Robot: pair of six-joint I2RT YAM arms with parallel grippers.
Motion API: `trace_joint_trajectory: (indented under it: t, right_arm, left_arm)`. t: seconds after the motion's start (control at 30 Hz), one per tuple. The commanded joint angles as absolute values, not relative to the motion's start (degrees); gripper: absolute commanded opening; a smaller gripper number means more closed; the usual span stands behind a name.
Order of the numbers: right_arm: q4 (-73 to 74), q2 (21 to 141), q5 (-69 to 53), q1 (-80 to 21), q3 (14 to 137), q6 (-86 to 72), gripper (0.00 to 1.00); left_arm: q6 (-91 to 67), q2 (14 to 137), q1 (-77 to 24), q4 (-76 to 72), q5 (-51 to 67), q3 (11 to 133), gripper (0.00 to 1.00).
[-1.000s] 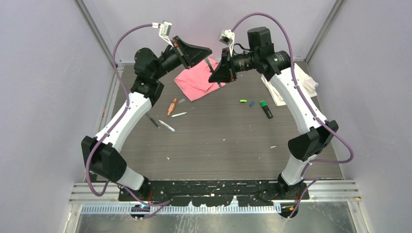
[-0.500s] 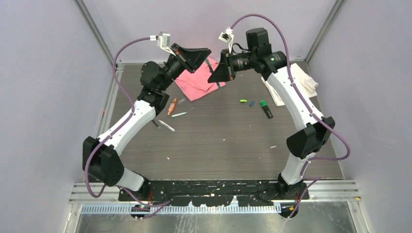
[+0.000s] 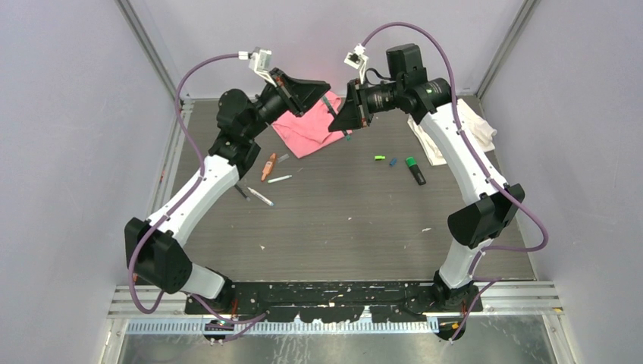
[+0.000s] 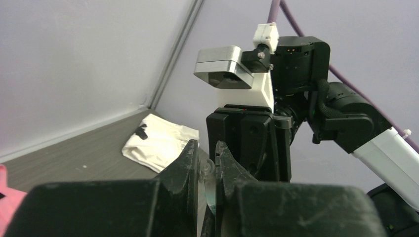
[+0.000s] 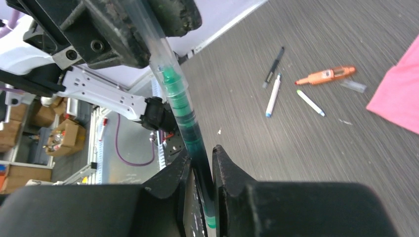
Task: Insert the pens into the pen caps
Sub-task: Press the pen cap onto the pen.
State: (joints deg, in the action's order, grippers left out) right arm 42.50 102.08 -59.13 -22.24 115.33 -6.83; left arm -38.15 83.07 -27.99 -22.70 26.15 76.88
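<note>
Both arms are raised over the back of the table, tips facing each other. My left gripper [image 4: 207, 148] is shut on a clear pen cap [image 4: 206, 168]. My right gripper [image 5: 200, 153] is shut on a dark green pen [image 5: 190, 128]. That pen runs up from the right jaws into the clear cap [image 5: 157, 49] between the left fingers [image 5: 123, 29]. In the top view the two grippers [image 3: 327, 83] [image 3: 335, 120] almost meet above the pink cloth. A green cap [image 3: 380, 158] and a blue cap [image 3: 393, 161] lie right of centre.
On the table's left lie an orange pen [image 3: 268, 167], two white pens [image 3: 279, 179] [image 3: 260, 196] and a dark pen [image 3: 238, 189]. A black highlighter [image 3: 414, 170] lies by the caps. A pink cloth [image 3: 303, 129] and a white cloth [image 3: 462, 129] lie at the back.
The left arm's elbow has swung right and its wrist has sunk a little. The right wrist has sunk slightly. Both grippers have stayed shut on cap and pen.
</note>
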Motion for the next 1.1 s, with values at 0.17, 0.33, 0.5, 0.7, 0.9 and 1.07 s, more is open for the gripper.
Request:
trace_joint_trajectory:
  t: [0.17, 0.33, 0.5, 0.7, 0.9, 1.07]
  right_arm:
    - [20.2, 99.6, -48.1, -20.8, 124.5, -2.9, 0.01]
    - [22.5, 99.7, -51.6, -20.7, 123.0, -0.7, 0.01]
    - [27.6, 97.1, -58.5, -22.3, 112.3, 4.5, 0.01]
    - [35.2, 93.9, -59.0, -23.1, 101.1, 11.5, 0.01]
    - [36.6, 92.5, -59.1, -23.1, 94.9, 13.5, 0.01]
    - [38.7, 92.2, -59.9, -23.1, 91.4, 16.0, 0.01]
  left_arm:
    - [-53.5, 91.0, -37.4, -16.7, 65.8, 62.6, 0.01]
    - [-44.8, 90.1, -35.8, -3.8, 58.8, 65.4, 0.01]
    - [-54.1, 85.5, -28.4, -14.2, 43.3, 65.1, 0.04]
    - [-62.4, 85.1, -26.5, -26.3, 34.2, 66.5, 0.10]
    - [-64.7, 85.2, -26.4, -28.8, 30.1, 67.5, 0.37]
    - [-64.2, 82.9, -25.8, -28.3, 25.4, 67.3, 0.61]
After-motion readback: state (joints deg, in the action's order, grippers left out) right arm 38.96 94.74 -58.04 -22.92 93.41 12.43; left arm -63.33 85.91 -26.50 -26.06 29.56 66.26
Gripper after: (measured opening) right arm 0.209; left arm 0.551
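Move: The cap is already over the pen's tip, pinched in the left fingers; the middle of the pen lies about 2 cm back, 2 cm right and 6 cm below that hand. From the right hand, which grips the pen, the cap is some 2 cm ahead, 2 cm left and 6 cm up. Roughly 40 cm beneath the left hand lie the pink cloth, 14 cm ahead and 5 cm left, and the light-green cap, 6 cm ahead and 12 cm right. Downward and faster than the right hand, the left presses the cap onto the pen towards the right fingers, sinking about 8 cm in all and tipping some 30 degrees downward; its fingers then open off the cap. The right keeps its grip on the pen, sinks about as far and finally eases back a little. ##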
